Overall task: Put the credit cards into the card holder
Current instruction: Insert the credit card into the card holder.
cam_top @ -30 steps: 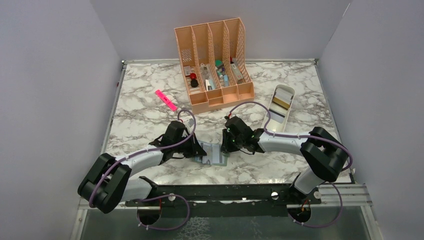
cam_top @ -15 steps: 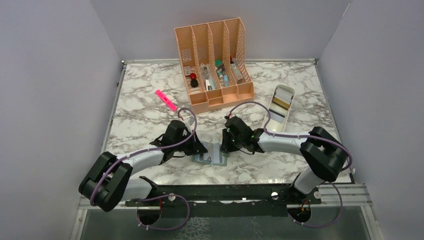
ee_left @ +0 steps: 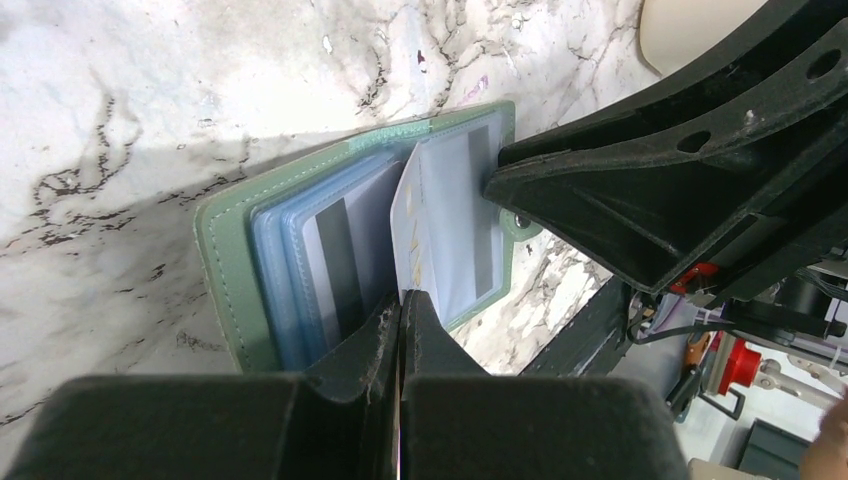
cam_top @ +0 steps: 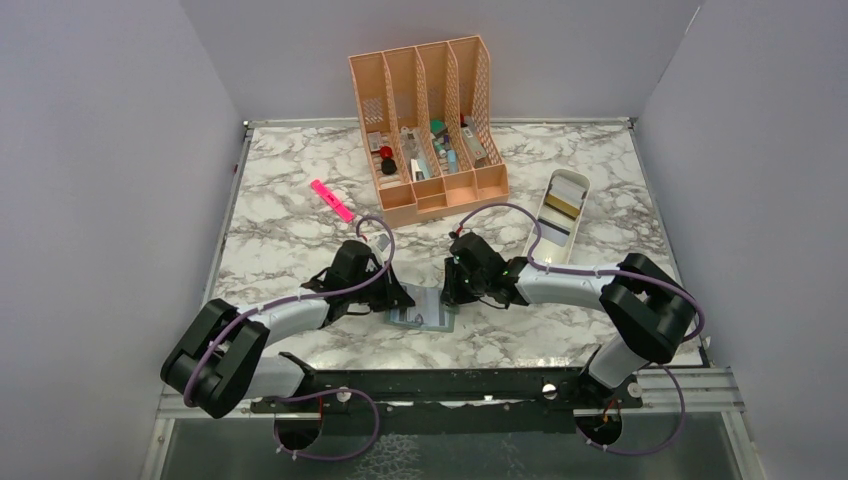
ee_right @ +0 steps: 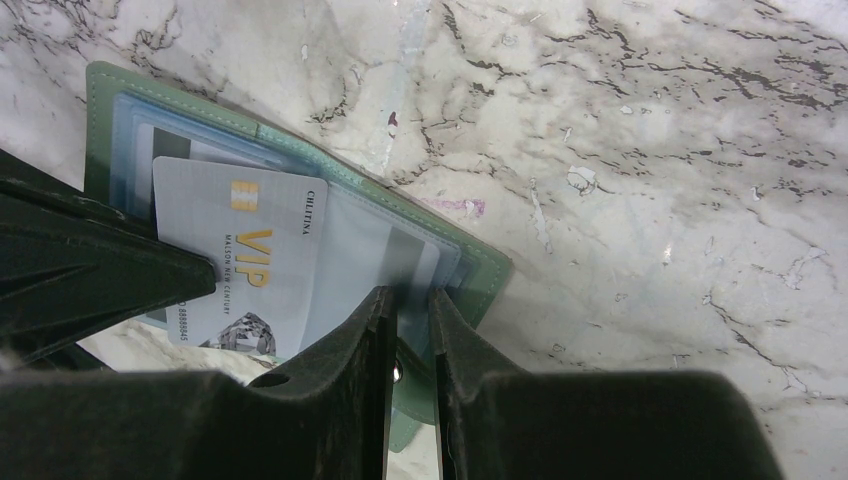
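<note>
The card holder [cam_top: 421,318] lies open on the marble near the front edge, green outside [ee_left: 225,260] with blue-grey pockets. My left gripper [ee_left: 402,300] is shut on the near edge of a pale credit card [ee_left: 445,225], which stands tilted over the holder's pockets. In the right wrist view this card [ee_right: 240,255] shows gold VIP lettering. My right gripper [ee_right: 410,296] pinches the holder's right-hand edge [ee_right: 470,275] between narrowly parted fingers, by the snap tab. More credit cards [cam_top: 562,204] lie in the white tray.
The long white tray [cam_top: 538,247] sits right of centre, behind my right arm. A peach slotted organizer [cam_top: 430,125] full of small items stands at the back. A pink highlighter [cam_top: 331,200] lies at the left. Both grippers crowd together over the holder.
My left gripper has barely moved with the card, and the holder has stayed in about the same place. The right gripper has stayed in place on the holder.
</note>
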`<state>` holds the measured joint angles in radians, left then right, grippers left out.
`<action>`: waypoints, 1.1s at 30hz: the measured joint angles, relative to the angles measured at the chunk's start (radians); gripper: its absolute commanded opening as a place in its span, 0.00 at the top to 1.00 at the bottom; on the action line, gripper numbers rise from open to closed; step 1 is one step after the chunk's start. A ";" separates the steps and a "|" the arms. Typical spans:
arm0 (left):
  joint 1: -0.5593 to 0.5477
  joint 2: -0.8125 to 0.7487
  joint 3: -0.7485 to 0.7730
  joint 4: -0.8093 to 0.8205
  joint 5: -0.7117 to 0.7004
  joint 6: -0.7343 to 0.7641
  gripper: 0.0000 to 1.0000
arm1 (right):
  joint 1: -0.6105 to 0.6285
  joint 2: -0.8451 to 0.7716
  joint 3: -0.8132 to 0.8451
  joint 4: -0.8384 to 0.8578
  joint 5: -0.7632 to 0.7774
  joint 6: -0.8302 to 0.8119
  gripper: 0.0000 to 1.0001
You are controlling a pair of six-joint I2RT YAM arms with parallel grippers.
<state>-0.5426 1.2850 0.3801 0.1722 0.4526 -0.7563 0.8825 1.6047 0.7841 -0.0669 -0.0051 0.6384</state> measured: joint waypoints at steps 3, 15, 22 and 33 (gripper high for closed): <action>0.000 0.000 0.000 -0.006 0.000 -0.003 1.00 | 0.000 0.000 0.000 0.000 0.000 0.000 0.76; -0.004 0.045 0.018 -0.001 0.011 -0.021 0.94 | 0.000 0.000 0.000 0.000 -0.003 0.002 0.73; -0.016 0.055 0.018 -0.001 0.005 -0.029 0.75 | 0.000 -0.003 0.000 -0.001 -0.010 0.016 0.72; -0.029 0.048 0.039 -0.051 -0.027 -0.025 0.76 | 0.000 -0.101 0.000 -0.029 -0.015 0.024 0.71</action>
<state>-0.5716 1.3327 0.4191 0.1207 0.4252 -0.7811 0.8825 1.5032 0.7841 -0.0956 -0.0200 0.6621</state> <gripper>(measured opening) 0.241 0.286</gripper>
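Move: The left fingers pinch the card's left edge, its middle about 2 cm to their right and 1 cm back. The clear pocket on the card holder's right page is about 4 cm right of this hand, 1 cm back and 2 cm down; the left-page pockets lie some 3 cm left and 1 cm back. From the right hand, at the page's clasp edge, that pocket is roughly 3 cm left, 1 cm back and 1 cm below. Left hand eases down about 1 cm and opens its fingers slightly on the card; right lifts some 3 cm clear. ##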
